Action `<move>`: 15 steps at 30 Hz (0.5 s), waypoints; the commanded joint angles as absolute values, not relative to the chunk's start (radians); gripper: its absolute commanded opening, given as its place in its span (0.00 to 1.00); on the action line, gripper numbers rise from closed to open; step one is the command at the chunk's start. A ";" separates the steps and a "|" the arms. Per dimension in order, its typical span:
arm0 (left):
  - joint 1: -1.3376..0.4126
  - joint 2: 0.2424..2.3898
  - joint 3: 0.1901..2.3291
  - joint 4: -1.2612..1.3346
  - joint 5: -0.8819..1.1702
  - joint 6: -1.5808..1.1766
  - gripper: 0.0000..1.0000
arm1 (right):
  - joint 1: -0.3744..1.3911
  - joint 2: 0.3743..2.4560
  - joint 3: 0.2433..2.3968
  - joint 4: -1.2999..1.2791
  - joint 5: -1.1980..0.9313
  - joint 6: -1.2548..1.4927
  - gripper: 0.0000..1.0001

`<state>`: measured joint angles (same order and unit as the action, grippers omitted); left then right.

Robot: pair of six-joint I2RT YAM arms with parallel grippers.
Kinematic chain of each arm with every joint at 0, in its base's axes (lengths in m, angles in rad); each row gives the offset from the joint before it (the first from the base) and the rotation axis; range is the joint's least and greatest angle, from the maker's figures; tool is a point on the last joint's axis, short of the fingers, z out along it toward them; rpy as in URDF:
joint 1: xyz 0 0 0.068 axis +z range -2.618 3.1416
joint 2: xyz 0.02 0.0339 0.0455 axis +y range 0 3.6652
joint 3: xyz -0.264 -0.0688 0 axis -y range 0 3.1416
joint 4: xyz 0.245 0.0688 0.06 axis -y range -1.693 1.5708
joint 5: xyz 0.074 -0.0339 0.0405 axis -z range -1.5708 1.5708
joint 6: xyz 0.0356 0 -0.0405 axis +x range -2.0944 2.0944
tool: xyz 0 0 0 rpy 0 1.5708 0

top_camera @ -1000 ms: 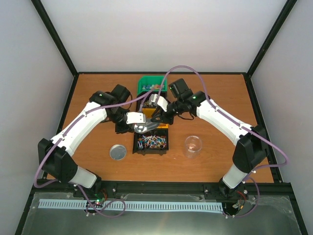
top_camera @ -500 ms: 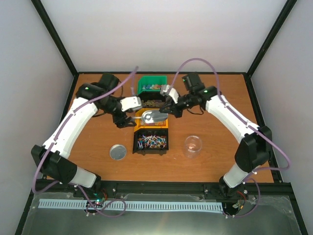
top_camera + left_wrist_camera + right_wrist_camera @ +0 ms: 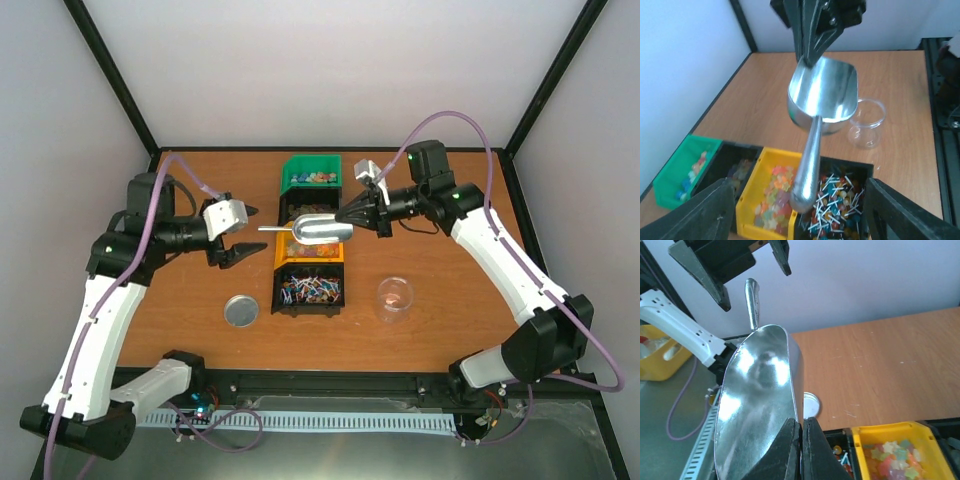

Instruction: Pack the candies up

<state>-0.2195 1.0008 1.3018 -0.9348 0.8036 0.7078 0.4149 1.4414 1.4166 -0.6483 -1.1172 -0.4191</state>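
The candies lie in a row of small bins: a green bin [image 3: 312, 178], a yellow bin [image 3: 309, 255] of pastel star sweets [image 3: 771, 192], and a black bin [image 3: 310, 291] of stick sweets [image 3: 842, 202]. A silver scoop [image 3: 318, 230] hangs level above the yellow bin, its handle pointing left. My right gripper [image 3: 350, 217] is shut on the rim of the scoop's bowl [image 3: 757, 400], fingers [image 3: 790, 452] pinched on the metal edge. My left gripper [image 3: 235, 236] stands open and empty left of the handle tip [image 3: 801, 197], not touching it.
A clear plastic cup [image 3: 395, 298] stands right of the black bin. A round silver lid [image 3: 241, 310] lies on the table left of that bin. Another dark bin [image 3: 732, 172] sits between the green and yellow ones. Black frame posts border the wooden table.
My left gripper opened, let go of the scoop handle and drew back to the left. My right gripper shut on the scoop's rim and now holds it alone, a little farther back.
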 commanded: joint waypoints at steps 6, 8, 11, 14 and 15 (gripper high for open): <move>-0.359 1.040 1.338 -0.884 0.873 0.766 0.70 | 0.421 1.405 1.348 -0.567 -1.224 -0.350 0.03; -0.377 1.059 1.352 -0.879 0.856 0.739 0.67 | 0.430 1.403 1.346 -0.564 -1.220 -0.352 0.03; -0.396 1.089 1.379 -0.919 0.837 0.751 0.56 | 0.438 1.398 1.338 -0.560 -1.215 -0.351 0.03; -0.402 1.103 1.392 -0.941 0.827 0.756 0.47 | 0.440 1.398 1.333 -0.558 -1.214 -0.347 0.03; -0.402 1.104 1.392 -0.941 0.828 0.756 0.44 | 0.440 1.399 1.332 -0.558 -1.213 -0.348 0.03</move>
<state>-0.3885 1.0935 1.3476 -0.9192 0.8349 0.7361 0.4335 1.4239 1.3449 -0.5816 -1.1893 -0.3580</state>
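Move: Some 5 cm to the left hand's right, about 1 cm ahead and nearly level, is the scoop's handle, pointing at its open fingers. From the left hand, the yellow bin lies about 16 cm ahead, 9 cm right, and the lollipop bin about 4 cm ahead, 9 cm right, both roughly 30 cm below. From the right hand, already pinching the scoop's bowl, the handle is around 12 cm left and 3 cm back, about level. Sliding level to its right by about 5 cm, with a smaller drift back, the left hand brings its open fingers around the scoop's handle. Its wrist turns some 10 degrees clockwise as the fingers narrow from about three-quarters to half open; a grip on the handle can't be seen yet. The right hand keeps its pinch on the bowl and eases back 1 to 2 cm. ##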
